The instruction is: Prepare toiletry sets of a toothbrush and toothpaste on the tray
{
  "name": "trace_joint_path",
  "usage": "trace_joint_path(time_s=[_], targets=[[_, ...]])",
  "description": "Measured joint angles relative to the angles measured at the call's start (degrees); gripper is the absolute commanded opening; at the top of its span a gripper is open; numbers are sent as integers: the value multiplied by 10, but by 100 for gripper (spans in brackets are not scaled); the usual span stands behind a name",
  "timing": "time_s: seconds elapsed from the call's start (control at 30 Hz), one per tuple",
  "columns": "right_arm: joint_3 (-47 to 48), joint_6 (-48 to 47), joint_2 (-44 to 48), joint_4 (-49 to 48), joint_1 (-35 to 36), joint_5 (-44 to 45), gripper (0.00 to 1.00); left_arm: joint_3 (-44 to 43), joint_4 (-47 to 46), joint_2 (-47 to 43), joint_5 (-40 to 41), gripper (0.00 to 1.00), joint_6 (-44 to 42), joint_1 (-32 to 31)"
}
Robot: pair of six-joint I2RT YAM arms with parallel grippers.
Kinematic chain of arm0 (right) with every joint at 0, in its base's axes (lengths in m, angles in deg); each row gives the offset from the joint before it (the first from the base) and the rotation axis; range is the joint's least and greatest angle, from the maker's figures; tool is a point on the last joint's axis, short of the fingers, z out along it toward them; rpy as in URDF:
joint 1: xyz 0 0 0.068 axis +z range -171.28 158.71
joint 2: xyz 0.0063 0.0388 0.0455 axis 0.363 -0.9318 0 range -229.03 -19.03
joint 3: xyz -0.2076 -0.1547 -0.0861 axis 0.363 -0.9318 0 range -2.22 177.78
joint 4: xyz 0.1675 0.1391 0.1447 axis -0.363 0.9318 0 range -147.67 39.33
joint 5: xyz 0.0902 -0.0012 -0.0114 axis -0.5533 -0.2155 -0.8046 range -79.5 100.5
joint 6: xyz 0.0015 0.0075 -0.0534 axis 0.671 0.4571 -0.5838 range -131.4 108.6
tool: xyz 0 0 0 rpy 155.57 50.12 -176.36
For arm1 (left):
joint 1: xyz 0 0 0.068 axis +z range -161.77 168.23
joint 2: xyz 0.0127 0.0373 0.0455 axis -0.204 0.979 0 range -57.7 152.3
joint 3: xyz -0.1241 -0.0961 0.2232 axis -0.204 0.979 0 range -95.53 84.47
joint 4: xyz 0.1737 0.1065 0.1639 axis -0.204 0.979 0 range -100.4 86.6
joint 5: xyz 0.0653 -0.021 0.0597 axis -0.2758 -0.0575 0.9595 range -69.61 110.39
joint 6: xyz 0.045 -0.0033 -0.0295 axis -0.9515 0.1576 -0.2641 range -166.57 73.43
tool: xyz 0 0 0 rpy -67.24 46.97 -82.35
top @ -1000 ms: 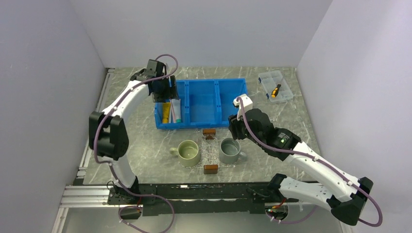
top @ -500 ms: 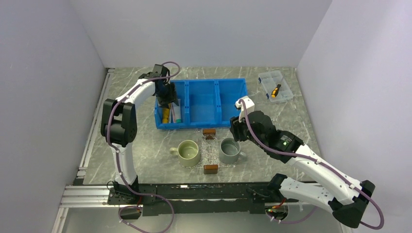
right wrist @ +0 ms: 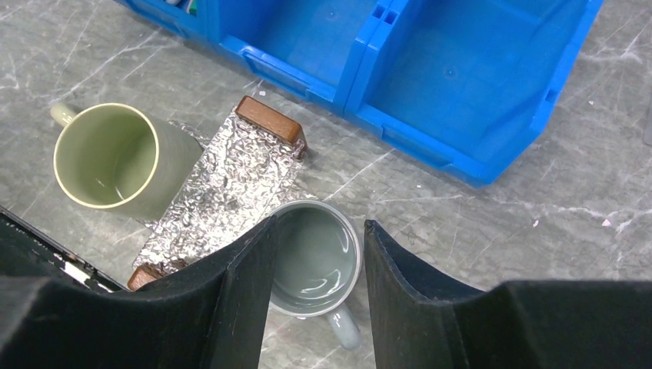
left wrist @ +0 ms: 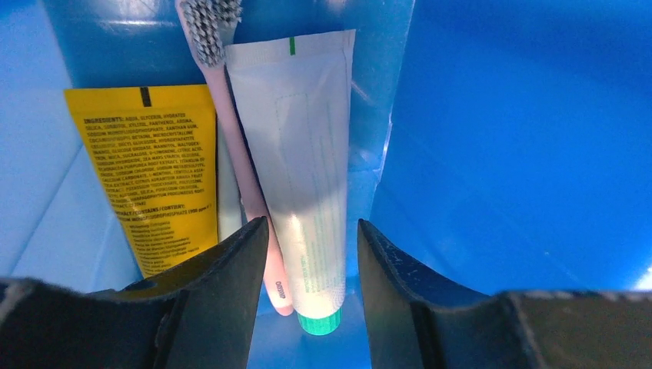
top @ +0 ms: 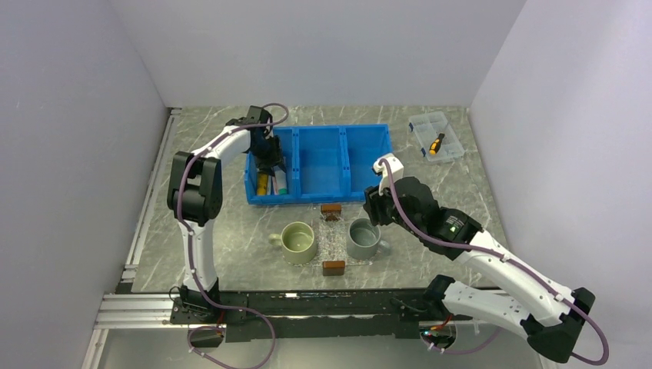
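Observation:
In the left wrist view a white toothpaste (left wrist: 300,138) tube with a green cap lies in the blue bin's left compartment. A pale pink toothbrush (left wrist: 238,154) lies against its left side, bristles at the far end. My left gripper (left wrist: 311,223) is down in that compartment, open, its jaws straddling the tube's cap end with a small gap on the right. From above, the left gripper (top: 271,165) is over the toothpaste (top: 281,182). The foil-lined tray (top: 332,238) with brown end blocks lies between two mugs. My right gripper (right wrist: 324,221) hangs open and empty above the grey mug (right wrist: 315,257).
A yellow tube (left wrist: 154,169) lies left of the toothbrush. The blue three-compartment bin (top: 338,127) stands behind the tray (right wrist: 223,192). A green mug (top: 298,241) is left of the tray, the grey mug (top: 363,237) right. A clear lidded box (top: 436,131) holding an orange-black tool sits back right.
My left arm has dropped into the bin's left compartment, and its jaws have narrowed around the toothpaste. The right arm has barely shifted.

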Motion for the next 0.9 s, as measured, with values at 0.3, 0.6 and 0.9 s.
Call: trace_joint_path(time_s=[0.3, 0.6, 0.9], targets=[[-6, 0, 5, 0, 0, -1, 47, -2, 0, 11, -7, 46, 1, 0], [-7, 0, 5, 0, 0, -3, 46, -7, -3, 16, -8, 29, -1, -2], [-7, 0, 5, 0, 0, -6, 46, -13, -9, 21, -20, 0, -2, -5]])
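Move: The white toothpaste tube lies between the left fingertips, its middle about 1 cm ahead of that hand, in line sideways and 2 cm below. The pink toothbrush is some 2 cm to the hand's left and 1 cm ahead, 2 cm down; the yellow toothpaste is about 5 cm left, level and as low. The tray divider stands roughly 4 cm to the right, level ahead. From the right hand, the white tube is some 21 cm ahead, 24 cm left and 18 cm below. Sink the left gripper a little, just under 1 cm, straddling the white toothpaste tube near its capped end. Then close the fingers from half open to nearly shut, pinching the tube across its width, while easing the hand about 1 cm right towards the divider with no real turn of the wrist. ##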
